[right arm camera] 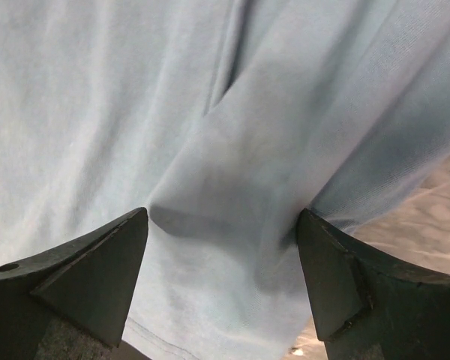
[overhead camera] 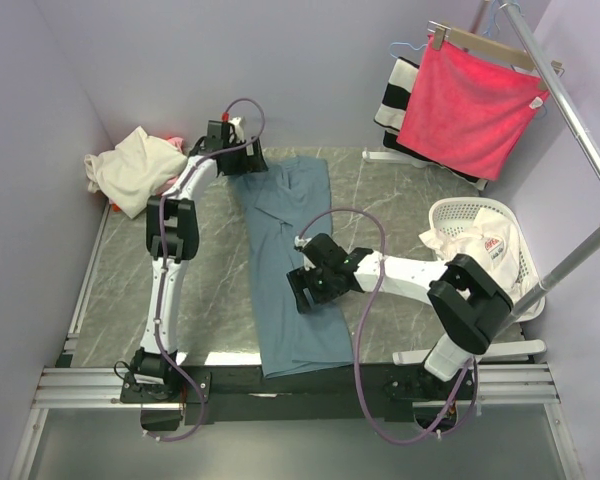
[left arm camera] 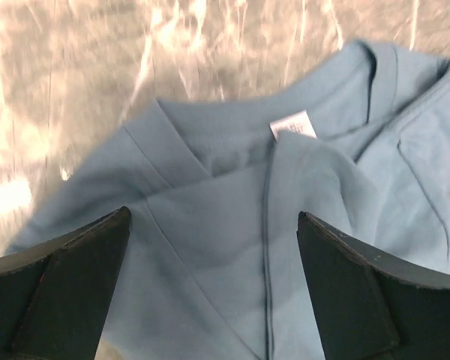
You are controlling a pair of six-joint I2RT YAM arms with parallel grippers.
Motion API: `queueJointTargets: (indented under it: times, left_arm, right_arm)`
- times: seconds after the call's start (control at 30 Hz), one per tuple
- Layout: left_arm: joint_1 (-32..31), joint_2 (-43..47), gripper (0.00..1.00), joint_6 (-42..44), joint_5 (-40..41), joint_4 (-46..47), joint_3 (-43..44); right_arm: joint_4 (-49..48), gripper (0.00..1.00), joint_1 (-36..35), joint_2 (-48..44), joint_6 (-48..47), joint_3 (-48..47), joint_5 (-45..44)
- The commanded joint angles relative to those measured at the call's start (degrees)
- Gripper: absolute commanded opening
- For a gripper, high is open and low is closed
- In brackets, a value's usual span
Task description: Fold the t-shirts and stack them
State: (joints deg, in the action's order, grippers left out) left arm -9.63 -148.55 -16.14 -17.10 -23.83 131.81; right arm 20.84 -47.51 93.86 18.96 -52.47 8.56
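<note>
The blue-grey t-shirt (overhead camera: 295, 260) lies folded lengthwise into a long strip down the middle of the table, collar at the far end. My left gripper (overhead camera: 246, 160) hovers open over that collar; the left wrist view shows the neckline with its white label (left arm camera: 292, 126) beyond the left gripper (left arm camera: 214, 216). My right gripper (overhead camera: 302, 290) is open low over the near half of the strip, and a raised fold of blue cloth (right arm camera: 232, 187) sits between its fingers (right arm camera: 97, 270). A cream t-shirt (overhead camera: 130, 172) is heaped at the far left. A white t-shirt with red print (overhead camera: 475, 242) lies in the basket.
A white laundry basket (overhead camera: 510, 222) stands at the right edge. A bright pink-red towel (overhead camera: 470, 105) and a black-and-white striped cloth (overhead camera: 394, 95) hang from a rack (overhead camera: 580, 130) at the back right. Purple walls close in the table (overhead camera: 215, 290).
</note>
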Motion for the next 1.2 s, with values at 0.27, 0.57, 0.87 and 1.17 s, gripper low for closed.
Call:
queueJointTargets:
  times: [0.27, 0.57, 0.87, 1.17]
  left_arm:
    - [4.09, -5.87, 1.00, 1.73, -5.92, 1.68, 11.89]
    - [4.35, -0.62, 1.00, -2.57, -11.63, 9.15, 9.97]
    - [3.48, 23.45, 1.00, -7.58, -8.39, 12.93, -18.91]
    - [-0.12, 17.60, 0.99, -7.33, -15.24, 4.86, -13.35]
  right_arm:
    - [5.35, 0.87, -4.53, 1.59, 2.31, 8.96, 9.90]
    - [10.00, 0.88, -3.82, -6.22, 1.26, -4.38, -10.55]
    - [8.34, 0.90, 16.03, -2.75, 2.05, -18.71, -18.58]
    - [13.78, 0.89, 20.26, 18.00, -2.44, -47.43, -14.54]
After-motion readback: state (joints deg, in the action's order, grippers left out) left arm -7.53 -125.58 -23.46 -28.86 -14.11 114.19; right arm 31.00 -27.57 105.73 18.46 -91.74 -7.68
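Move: The left hand's open fingers are over the t-shirt's far end. Its upper left corner lies about 3 cm back and 6 cm left of the hand, some 4 cm lower, and the collar label about 2 cm ahead and 5 cm right. The right hand is low on the t-shirt's near half: the t-shirt's upper right corner lies roughly 40 cm ahead and 7 cm right of it, and the hem's right corner about 16 cm back and 10 cm right. Still against the cloth, the right fingers push it about 3 cm back and to the left, then lift off. They sweep forward some 27 cm along the t-shirt towards its upper right corner, rising about 13 cm and swinging clockwise and up some 35 degrees. Meanwhile the left hand, open, nudges the far end forward and left about 4 cm, then rises 15 cm and backs off. ##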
